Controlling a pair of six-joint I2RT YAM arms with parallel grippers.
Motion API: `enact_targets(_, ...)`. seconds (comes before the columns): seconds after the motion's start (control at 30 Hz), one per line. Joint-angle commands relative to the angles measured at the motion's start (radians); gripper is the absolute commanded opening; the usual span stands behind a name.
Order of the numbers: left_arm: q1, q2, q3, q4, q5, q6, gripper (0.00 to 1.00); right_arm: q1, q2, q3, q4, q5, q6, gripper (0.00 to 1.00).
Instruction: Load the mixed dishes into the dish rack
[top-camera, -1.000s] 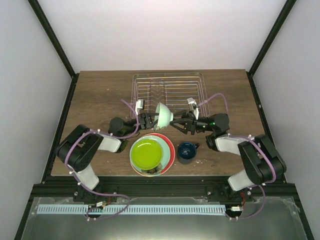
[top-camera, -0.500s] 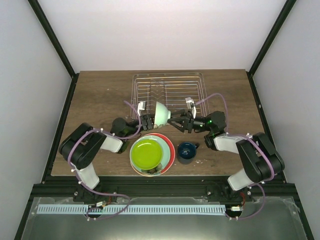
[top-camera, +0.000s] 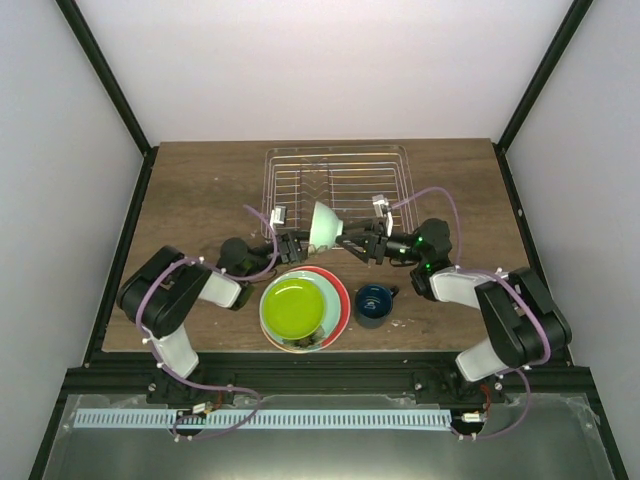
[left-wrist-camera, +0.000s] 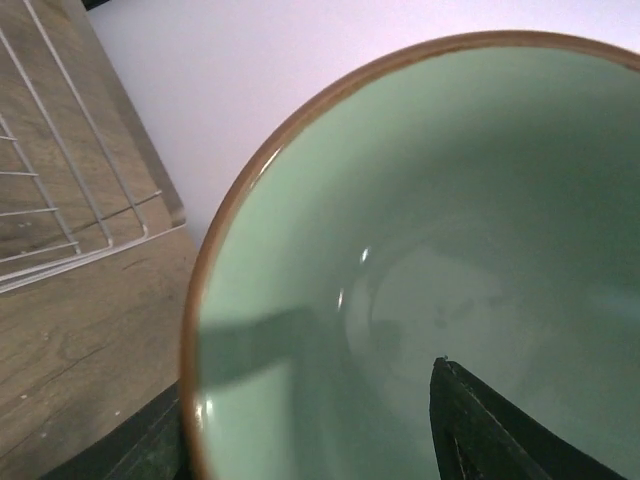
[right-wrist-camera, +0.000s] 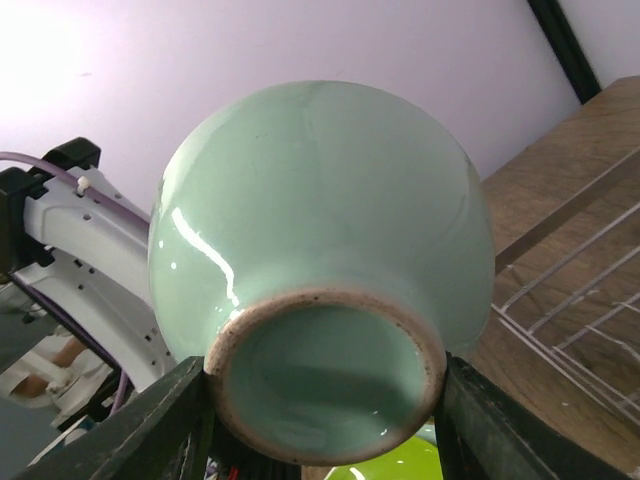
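Note:
The pale mint-green bowl (top-camera: 322, 226) hangs on its side just in front of the dish rack (top-camera: 340, 175), mouth toward the left arm. My right gripper (top-camera: 350, 240) is shut on the bowl's foot ring (right-wrist-camera: 325, 380), one finger (right-wrist-camera: 470, 420) pressed on each side. My left gripper (top-camera: 297, 243) stands open astride the brown rim: one finger (left-wrist-camera: 480, 430) is inside the bowl (left-wrist-camera: 450, 220), the other outside, neither pressing. The lime-green plate (top-camera: 293, 306) lies stacked on the red plate (top-camera: 340, 300), with the dark-blue mug (top-camera: 372, 304) to their right.
The rack's wires (left-wrist-camera: 60, 200) (right-wrist-camera: 580, 300) lie just beyond the bowl, on the brown wooden table (top-camera: 200, 200). Black frame posts and white walls close in the back and sides. The plate stack and mug sit on the table between both forearms.
My left gripper has opened and let go of the bowl's rim. The bowl has moved slightly toward the rack, now held only by the right gripper.

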Motion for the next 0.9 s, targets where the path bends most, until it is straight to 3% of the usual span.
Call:
enact_targets(0.0, 0.035, -0.027, -0.038, 0.09, 0.015, 0.019, 0.59, -0.038, -0.054, 0.003, -0.007, 0.05, -0.043, 0.51)
enact_targets(0.27, 0.102, -0.123, -0.096, 0.09, 0.029, 0.016, 0.6, -0.097, -0.148, 0.003, -0.198, 0.063, -0.133, 0.51)
enact_targets(0.43, 0.161, -0.225, -0.121, 0.077, 0.056, 0.005, 0.61, -0.149, -0.22, 0.121, -0.54, 0.111, -0.272, 0.51)
enact_targets(0.5, 0.181, -0.278, -0.127, 0.002, 0.065, 0.039, 0.61, -0.159, -0.238, 0.189, -0.679, 0.147, -0.339, 0.51)
enact_targets(0.57, 0.187, -0.353, -0.113, -0.17, 0.063, 0.13, 0.61, -0.164, -0.245, 0.256, -0.793, 0.189, -0.395, 0.51)
enact_targets(0.67, 0.186, -0.482, -0.055, -0.559, 0.023, 0.332, 0.61, -0.167, -0.231, 0.343, -0.926, 0.255, -0.453, 0.51)
enact_targets(0.87, 0.186, -0.678, 0.151, -1.334, -0.219, 0.729, 0.61, -0.172, -0.123, 0.551, -1.183, 0.442, -0.518, 0.51)
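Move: The pale green bowl is already pinched by its foot in the right hand. From that hand the middle of the rack lies about 20 cm straight ahead and 20 cm below; the blue mug is roughly 9 cm back and 8 cm to its right, the lime-green dish 9 cm back and 12 cm to its left, both some 20 cm lower. From the left hand, the rack's middle is about 19 cm ahead, 7 cm right and 18 cm down. The pale green bowl, kept in the right hand's steady pinch, goes right at first, then mostly forward and up towards the rack: about 10 cm out, 6 cm right, 5 cm up, the wrist turning some 30 degrees clockwise and its fingers dipping. The left hand's already open fingers come free of the rim, drawing left about 8 cm and, after a slight dip, up as much. ##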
